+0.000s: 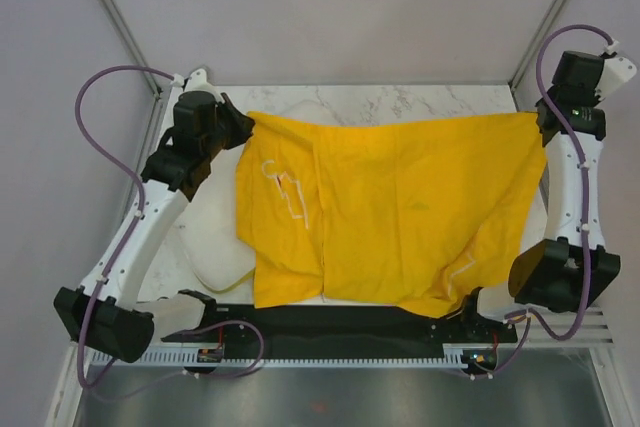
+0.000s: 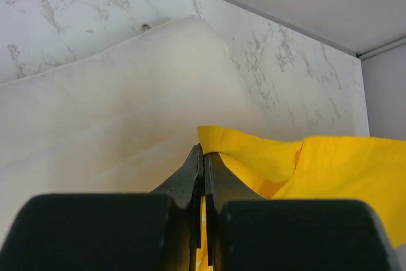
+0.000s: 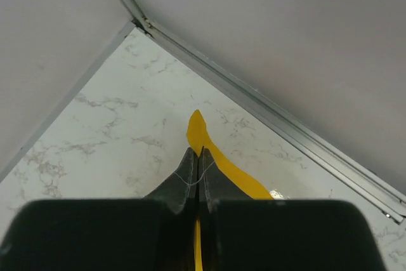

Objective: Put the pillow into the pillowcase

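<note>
The yellow pillowcase [image 1: 400, 207] hangs spread between both arms, draped over most of the table. My left gripper [image 1: 243, 127] is shut on its far left corner, and yellow cloth [image 2: 266, 160] is pinched between the closed jaws [image 2: 204, 152]. My right gripper [image 1: 541, 125] is shut on the far right corner; a yellow tip [image 3: 196, 125] pokes out past the closed jaws [image 3: 200, 152]. The white pillow [image 1: 215, 242] lies under the case, showing at the left and far edge. It fills the left wrist view [image 2: 114, 112] behind the fingers.
The marble tabletop [image 1: 440, 102] shows beyond the cloth. Grey walls and metal frame posts [image 1: 125, 32] close in the back and sides. A black strip and cable tray [image 1: 340, 352] run along the near edge between the arm bases.
</note>
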Tool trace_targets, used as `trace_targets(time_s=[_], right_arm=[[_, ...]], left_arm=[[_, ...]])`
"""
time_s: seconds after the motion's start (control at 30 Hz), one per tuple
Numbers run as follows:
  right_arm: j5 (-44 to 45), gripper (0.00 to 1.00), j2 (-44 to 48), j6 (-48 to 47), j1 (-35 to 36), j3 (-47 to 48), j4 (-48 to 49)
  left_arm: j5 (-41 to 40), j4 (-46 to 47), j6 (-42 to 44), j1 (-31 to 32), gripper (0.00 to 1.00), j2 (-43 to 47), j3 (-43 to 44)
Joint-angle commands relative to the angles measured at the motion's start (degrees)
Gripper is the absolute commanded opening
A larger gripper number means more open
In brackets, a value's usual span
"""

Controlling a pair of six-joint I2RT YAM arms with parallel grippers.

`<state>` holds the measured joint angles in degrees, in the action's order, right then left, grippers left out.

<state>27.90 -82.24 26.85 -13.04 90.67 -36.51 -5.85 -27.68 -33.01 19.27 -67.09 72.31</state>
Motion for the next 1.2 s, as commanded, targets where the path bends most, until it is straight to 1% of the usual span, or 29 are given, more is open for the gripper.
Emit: trace_targets(time_s=[0.0,0.07,0.1,0.17,0.2,0.23,0.27,0.3,0.33,0.37,0.4,0.43,0.47,0.53,0.57,0.6,0.63,0.7,0.73,0.8,0.83,0.87,0.9,0.93,0.97,1.03,1.07,1.13,1.17], right_arm=[[-10.1,0.0,-2.8,7.2,-3.7,1.1,8.3],[-10.7,0.0,-5.9,8.7,-4.6,4.1,9.0],[-10.8,0.0,-9.0,9.9,-4.7,5.3,9.4],[-10.8,0.0,-12.6,10.8,-4.8,9.4,9.9],[-11.0,0.02,-16.2,11.2,-4.8,11.0,9.9],[-11.5,0.08,-17.9,11.8,-4.8,14.0,9.7],[-11.8,0.26,-19.5,12.1,-4.8,15.6,9.5],[-12.3,0.51,-22.2,12.4,-4.8,17.2,8.1],[-13.1,0.85,-23.2,12.0,-4.7,19.6,7.7],[-16.2,0.98,-24.2,11.1,-4.6,20.5,7.4],[-16.8,0.98,-24.0,9.0,-4.2,20.7,6.6],[-18.0,0.98,-23.5,9.0,-4.2,20.1,6.8],[-20.5,0.98,-22.7,6.1,-3.2,19.2,7.1],[-21.9,0.98,-19.5,3.2,-1.6,15.6,7.2],[-23.1,0.98,-16.6,0.7,0.0,13.8,7.4],[-26.9,0.97,-15.2,-0.3,1.1,11.7,7.9],[-27.8,0.97,-13.7,-0.9,2.2,7.5,8.4],[-32.5,0.97,-9.5,-3.0,6.9,2.8,10.4],[-33.5,0.96,-8.4,-3.5,10.8,-1.4,11.1],[-34.6,0.94,-5.8,-3.2,15.5,-5.2,12.2],[-35.4,0.92,-5.2,-3.2,20.1,-8.5,14.1],[-35.3,0.92,-4.7,-3.1,22.4,-9.6,15.1],[-34.2,0.92,-5.2,-2.9,29.5,-11.2,16.5],[-34.1,0.92,-5.2,-2.9,29.6,-11.3,17.0],[-32.7,0.93,-5.8,-3.3,34.3,-11.0,17.2],[-30.5,0.95,-8.5,-3.8,39.2,-9.6,17.0],[-28.6,0.96,-9.6,-3.8,43.7,-9.0,16.9],[-26.6,0.96,-13.2,-3.7,47.5,-7.2,16.9],[-26.0,0.97,-14.3,-3.6,50.7,-6.5,16.8]], left_arm=[[4.9,11.7,-3.9,-0.8,0.02,-4.9,2.9],[5.3,14.2,-4.6,-0.8,0.02,-7.7,3.7],[5.6,15.5,-4.7,-0.8,0.02,-9.4,4.0],[5.6,18.8,-5.0,-0.7,0.02,-14.3,5.4],[5.6,19.8,-5.0,-0.8,0.02,-15.8,6.0],[5.6,21.0,-5.0,-0.7,0.02,-19.7,7.7],[5.6,21.3,-4.9,-0.8,0.02,-21.7,9.1],[8.0,21.3,-4.3,-0.8,0.02,-23.4,10.6],[9.6,20.7,-2.4,-0.9,0.09,-25.6,14.3],[11.2,16.9,-1.3,-1.1,0.43,-28.9,16.8],[10.2,13.8,-0.5,-1.0,0.58,-30.4,21.5],[9.0,11.5,-0.3,-1.0,0.65,-30.8,22.4],[7.7,9.9,0.1,-1.1,0.71,-29.4,22.3],[1.7,8.8,1.4,-1.0,0.79,-26.7,19.5],[-0.6,7.9,1.8,-1.1,0.89,-24.9,18.7],[-2.7,5.5,2.2,-1.2,0.97,-22.1,18.0],[-6.8,4.1,2.8,-1.3,0.99,-20.5,16.7],[-10.7,0.8,1.9,-2.5,1.0,-16.0,13.7],[-11.1,0.2,1.2,-3.2,1.0,-14.3,12.2],[-11.4,-0.2,-0.2,-5.7,1.0,-10.8,8.1],[-12.1,-0.3,-1.9,-7.0,1.0,-7.4,3.6],[-13.2,-0.2,-3.0,-7.3,1.0,-5.5,1.1],[-17.2,0.1,-5.1,-7.7,1.0,-1.9,-5.9],[-18.8,0.2,-5.5,-7.8,1.0,-1.1,-8.0],[-20.2,0.0,-5.9,-7.9,1.0,-0.7,-9.8],[-23.8,0.0,-7.1,-8.0,1.0,-0.1,-15.0],[-25.2,-0.3,-7.9,-8.1,1.0,-0.1,-16.6],[-25.2,-0.3,-7.9,-8.4,1.0,-0.3,-20.3],[-27.4,-1.2,-7.9,-9.5,1.0,-0.2,-21.5]])
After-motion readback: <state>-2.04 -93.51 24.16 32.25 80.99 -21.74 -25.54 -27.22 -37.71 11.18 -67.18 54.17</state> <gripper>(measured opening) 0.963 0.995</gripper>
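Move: Both hands still hold the pillowcase's far corners, stretched between them. The bare far strip of table lies about 25 cm ahead of and 28 cm below the left hand, and some 20 cm ahead of and 29 cm below the right. The pillow's middle is level with the left hand in reach, about 4 cm left and 26 cm below; from the right hand it is 70 cm left, 3 cm back and 28 cm below. Both hands, each pinching a corner of the pillowcase, throw it forward about 13 cm and slightly down towards the far table strip, the left also drifting right, then open wide and let go. Both draw back: the left swings left and sinks towards the pillow; the right sweeps some 40 cm left over the case, sinking, its wrist turning about 70 degrees counter-clockwise. ##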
